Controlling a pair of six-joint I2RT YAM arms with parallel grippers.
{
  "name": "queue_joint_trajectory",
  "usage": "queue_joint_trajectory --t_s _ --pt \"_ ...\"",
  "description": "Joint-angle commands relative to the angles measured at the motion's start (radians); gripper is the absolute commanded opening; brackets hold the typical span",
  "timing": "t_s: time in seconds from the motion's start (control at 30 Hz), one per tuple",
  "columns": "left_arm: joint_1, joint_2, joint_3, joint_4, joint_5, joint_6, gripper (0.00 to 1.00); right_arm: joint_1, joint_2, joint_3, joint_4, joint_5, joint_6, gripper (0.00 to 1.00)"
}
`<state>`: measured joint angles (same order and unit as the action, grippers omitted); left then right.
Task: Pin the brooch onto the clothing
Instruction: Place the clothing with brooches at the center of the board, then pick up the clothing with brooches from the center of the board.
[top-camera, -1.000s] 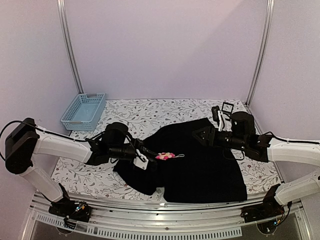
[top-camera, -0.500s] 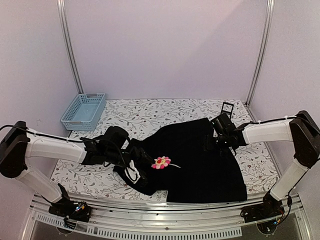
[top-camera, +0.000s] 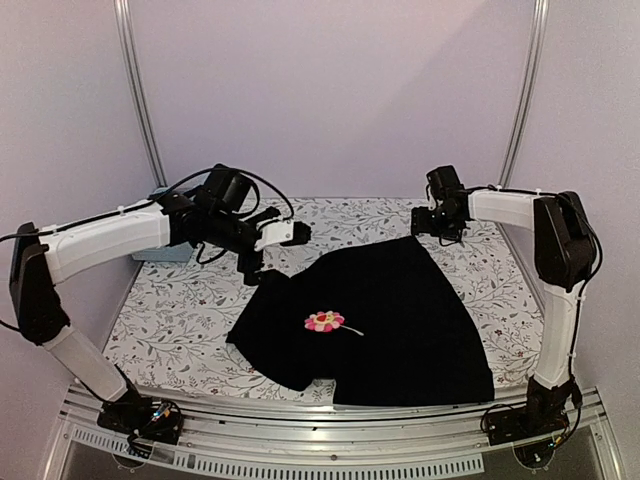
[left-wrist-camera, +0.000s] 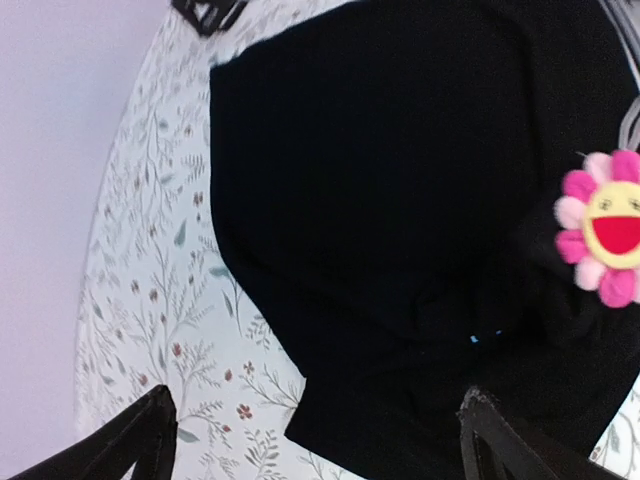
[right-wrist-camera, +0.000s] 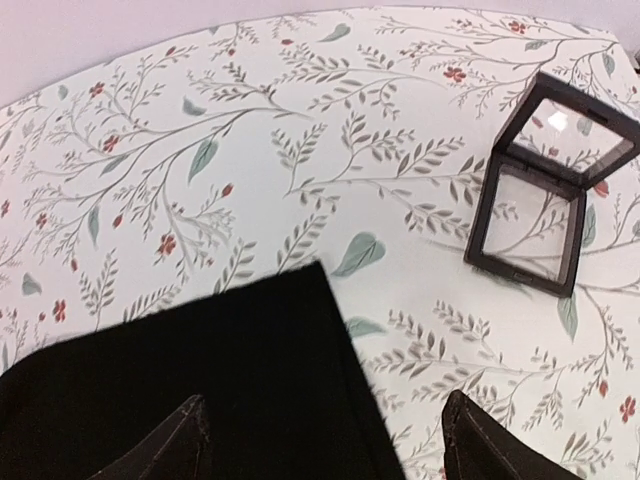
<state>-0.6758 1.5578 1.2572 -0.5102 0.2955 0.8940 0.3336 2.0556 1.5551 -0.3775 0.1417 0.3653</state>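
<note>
The clothing (top-camera: 385, 310), a black shirt, lies spread flat on the flowered table. The brooch (top-camera: 325, 322), a pink flower with a yellow smiling centre, rests on its left half; nothing holds it. My left gripper (top-camera: 277, 250) hangs open above the shirt's far left edge, well away from the brooch. In the left wrist view the brooch (left-wrist-camera: 605, 228) sits at the right edge, and the fingers (left-wrist-camera: 140, 445) stand wide apart over the shirt (left-wrist-camera: 400, 200). My right gripper (top-camera: 440, 228) hovers open over the shirt's far corner (right-wrist-camera: 200, 390), empty.
A small black frame stand (right-wrist-camera: 540, 200) sits on the tablecloth just beyond the shirt's far corner, close to my right gripper. A blue basket (top-camera: 163, 251) at the back left is mostly hidden behind my left arm. Metal posts rise at both back corners.
My left gripper opened, let go of the brooch and rose back to the far left. My right gripper sank lower over the shirt and drew away to its far corner. The brooch stays on the shirt.
</note>
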Motion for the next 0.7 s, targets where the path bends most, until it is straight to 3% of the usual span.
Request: queue_joint_trajectory --t_s 0.0,0.17,0.4,0.47,0.57,0.67 --pt "0.087 0.313 0.242 -0.26 -0.149 -0.579 0.95 -0.044 0.174 0.222 -0.133 -0.023 -0.107 0.79" --pt "0.106 0.576 0.49 -0.421 -0.255 -0.766 0.95 -0.043 0.384 0.424 -0.218 -0.081 -0.154 0.79" --pt "0.079 0.685 0.451 -0.415 -0.371 -0.727 1.0 -0.024 0.464 0.429 -0.24 -0.173 -0.133 0.73" --pt "0.08 0.735 0.481 -0.434 -0.411 -0.729 1.0 -0.023 0.474 0.431 -0.242 -0.186 -0.144 0.63" --pt "0.079 0.778 0.52 -0.486 -0.375 -0.732 0.85 -0.023 0.477 0.432 -0.251 -0.21 -0.132 0.39" --pt "0.059 0.763 0.49 -0.497 -0.322 -0.705 0.5 -0.022 0.452 0.397 -0.233 -0.232 -0.119 0.16"
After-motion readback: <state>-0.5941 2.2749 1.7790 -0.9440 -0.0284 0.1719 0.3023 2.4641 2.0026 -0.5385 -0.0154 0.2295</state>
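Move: Below the open left hand, some 18 cm down, the clothing's far left corner lies about 8 cm ahead and 5 cm to its left; the flower brooch, already on the fabric, is at that same level, roughly 4 cm back and 3 cm right of the hand. From the right hand, the far right corner is about 6 cm ahead, 3 cm left and 8 cm down, and the black frame about 9 cm ahead and 5 cm right. Swooping down some 18 cm onto the clothing's far left corner, the left hand first swings forward, then eases slightly back and left, turning about 50 degrees counter-clockwise and starting to close around the fabric. The right hand sinks 8 cm while reaching forward, drifts a little left, and pinches the far right corner between its closing fingers. ##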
